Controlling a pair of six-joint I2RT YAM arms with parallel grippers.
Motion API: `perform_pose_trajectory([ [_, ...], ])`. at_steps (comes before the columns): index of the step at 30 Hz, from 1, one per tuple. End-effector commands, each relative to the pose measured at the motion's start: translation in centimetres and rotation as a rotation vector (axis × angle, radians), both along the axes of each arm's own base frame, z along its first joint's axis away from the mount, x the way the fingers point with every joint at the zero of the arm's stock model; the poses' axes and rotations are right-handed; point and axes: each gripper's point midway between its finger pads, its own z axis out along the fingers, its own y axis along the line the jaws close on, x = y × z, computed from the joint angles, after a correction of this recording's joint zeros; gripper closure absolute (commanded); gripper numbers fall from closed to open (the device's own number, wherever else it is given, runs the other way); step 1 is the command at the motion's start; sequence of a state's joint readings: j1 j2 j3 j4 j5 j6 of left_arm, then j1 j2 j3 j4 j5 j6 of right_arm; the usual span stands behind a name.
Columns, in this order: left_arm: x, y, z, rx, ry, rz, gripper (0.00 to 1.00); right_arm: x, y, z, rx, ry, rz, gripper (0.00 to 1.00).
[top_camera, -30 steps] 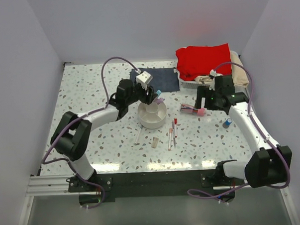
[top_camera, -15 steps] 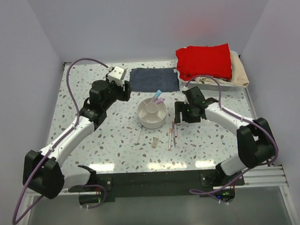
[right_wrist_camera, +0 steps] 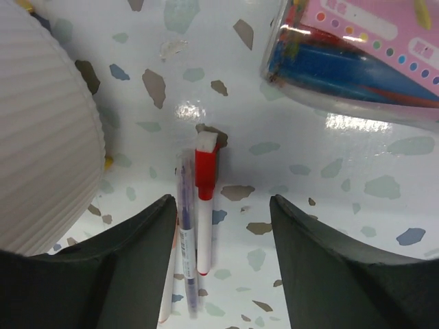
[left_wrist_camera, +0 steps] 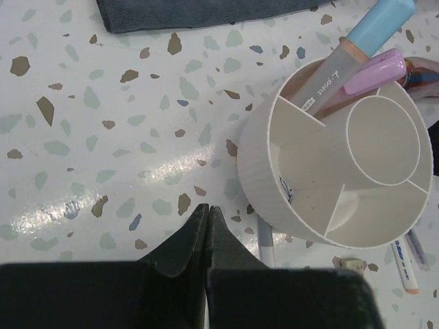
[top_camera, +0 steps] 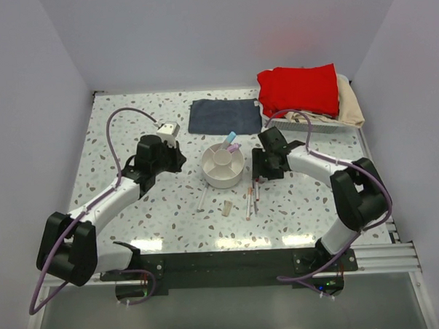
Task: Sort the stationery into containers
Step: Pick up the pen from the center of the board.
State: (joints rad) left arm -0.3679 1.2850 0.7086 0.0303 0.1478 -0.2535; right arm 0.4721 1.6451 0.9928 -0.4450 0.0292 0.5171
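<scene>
The round off-white divided container [top_camera: 222, 166] [left_wrist_camera: 274, 171] holds a blue-capped pen [left_wrist_camera: 357, 48] and a pink pen [left_wrist_camera: 376, 70] in one far compartment. My left gripper [top_camera: 181, 164] [left_wrist_camera: 208, 209] is shut and empty, well above the table just left of the container. My right gripper [top_camera: 259, 174] [right_wrist_camera: 221, 200] stands open over a red-capped white pen [right_wrist_camera: 204, 205] and a clear purple pen [right_wrist_camera: 186, 233], right beside the container's ribbed wall [right_wrist_camera: 41, 137]. More pens [top_camera: 251, 196] and a small beige block [top_camera: 228, 207] lie in front. A pink-labelled bundle [right_wrist_camera: 357, 62] lies just beyond the right gripper.
A folded dark-blue cloth [top_camera: 225, 115] lies behind the container. The white basket [top_camera: 316, 126] at the back right holds a red cloth [top_camera: 298, 88] and a beige cloth [top_camera: 350, 104]. A pale pen [top_camera: 203, 199] lies in front of the container on the left.
My left arm pulled back from the container to its left and its jaws shut. My right arm swung left from the pink bundle to the pens, its jaws narrowing.
</scene>
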Motion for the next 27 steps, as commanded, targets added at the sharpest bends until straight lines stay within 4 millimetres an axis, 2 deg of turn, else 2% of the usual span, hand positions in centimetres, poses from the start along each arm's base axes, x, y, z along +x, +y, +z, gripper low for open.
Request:
perform_pose_trajectory([
  [1, 0.5, -1.1, 1.4, -0.083, -0.038, -0.01, 1.0, 2.5, 0.4, 0.6, -0.001, -0.052, -0.069, 0.44],
  [11, 0.2, -1.1, 0.9, -0.103, -0.023, -0.009, 1.0, 3.7, 0.5, -0.9, -0.044, -0.027, -0.086, 0.58],
  [14, 0.1, -1.1, 0.9, -0.104, -0.021, -0.008, 1.0, 3.3, 0.2, -1.4, -0.059, -0.007, -0.082, 0.64],
  [15, 0.2, -1.1, 0.9, -0.105, -0.02, -0.008, 1.0, 2.9, 0.0, -1.6, -0.065, 0.004, -0.079, 0.7],
  [19, 0.1, -1.0, 0.8, -0.104, -0.019, -0.009, 1.0, 1.1, -0.3, -2.1, -0.056, 0.045, -0.07, 0.77],
  [20, 0.1, -1.0, 0.9, -0.104, -0.021, -0.009, 1.0, 0.5, -0.5, -2.3, -0.056, 0.052, -0.065, 0.81],
  [22, 0.0, -0.9, 0.7, -0.101, -0.019, -0.008, 1.0, -0.1, -0.8, -2.2, -0.059, 0.05, -0.053, 1.0],
  [25, -0.5, -1.0, 0.1, -0.101, -0.003, -0.022, 1.0, -0.1, -0.6, -0.6, -0.036, 0.006, -0.002, 1.0],
  [26, -0.6, -1.1, 0.0, -0.096, -0.001, -0.033, 1.0, 0.6, -0.1, 1.7, -0.004, -0.054, 0.017, 1.0],
  [27, -1.0, -1.2, -0.4, -0.097, 0.008, -0.051, 1.0, 0.8, -0.1, 2.9, -0.003, -0.084, 0.046, 1.0],
])
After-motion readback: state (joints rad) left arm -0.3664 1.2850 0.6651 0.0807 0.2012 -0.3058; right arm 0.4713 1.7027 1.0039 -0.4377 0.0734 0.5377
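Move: The red-capped pen's middle lies about 1 cm to the right hand's left and 1 cm back, some 2 cm below; the cap points forward. The purple pen lies 1 cm left of it and 1 cm farther back; the white marker is 4 cm left of the hand and 5 cm back. The white pot stands about 10 cm left and 5 cm ahead. From the left hand the red-capped pen is roughly 21 cm right, 4 cm back, 10 cm below. Bring the right gripper forward about 2 cm while sinking nearly 2 cm, so the open fingers come down around the pen's red cap. Close them to pinch the cap between the pads, then, staying low, draw back by some 1.5 cm and slightly to the right, with the wrist barely turning. ##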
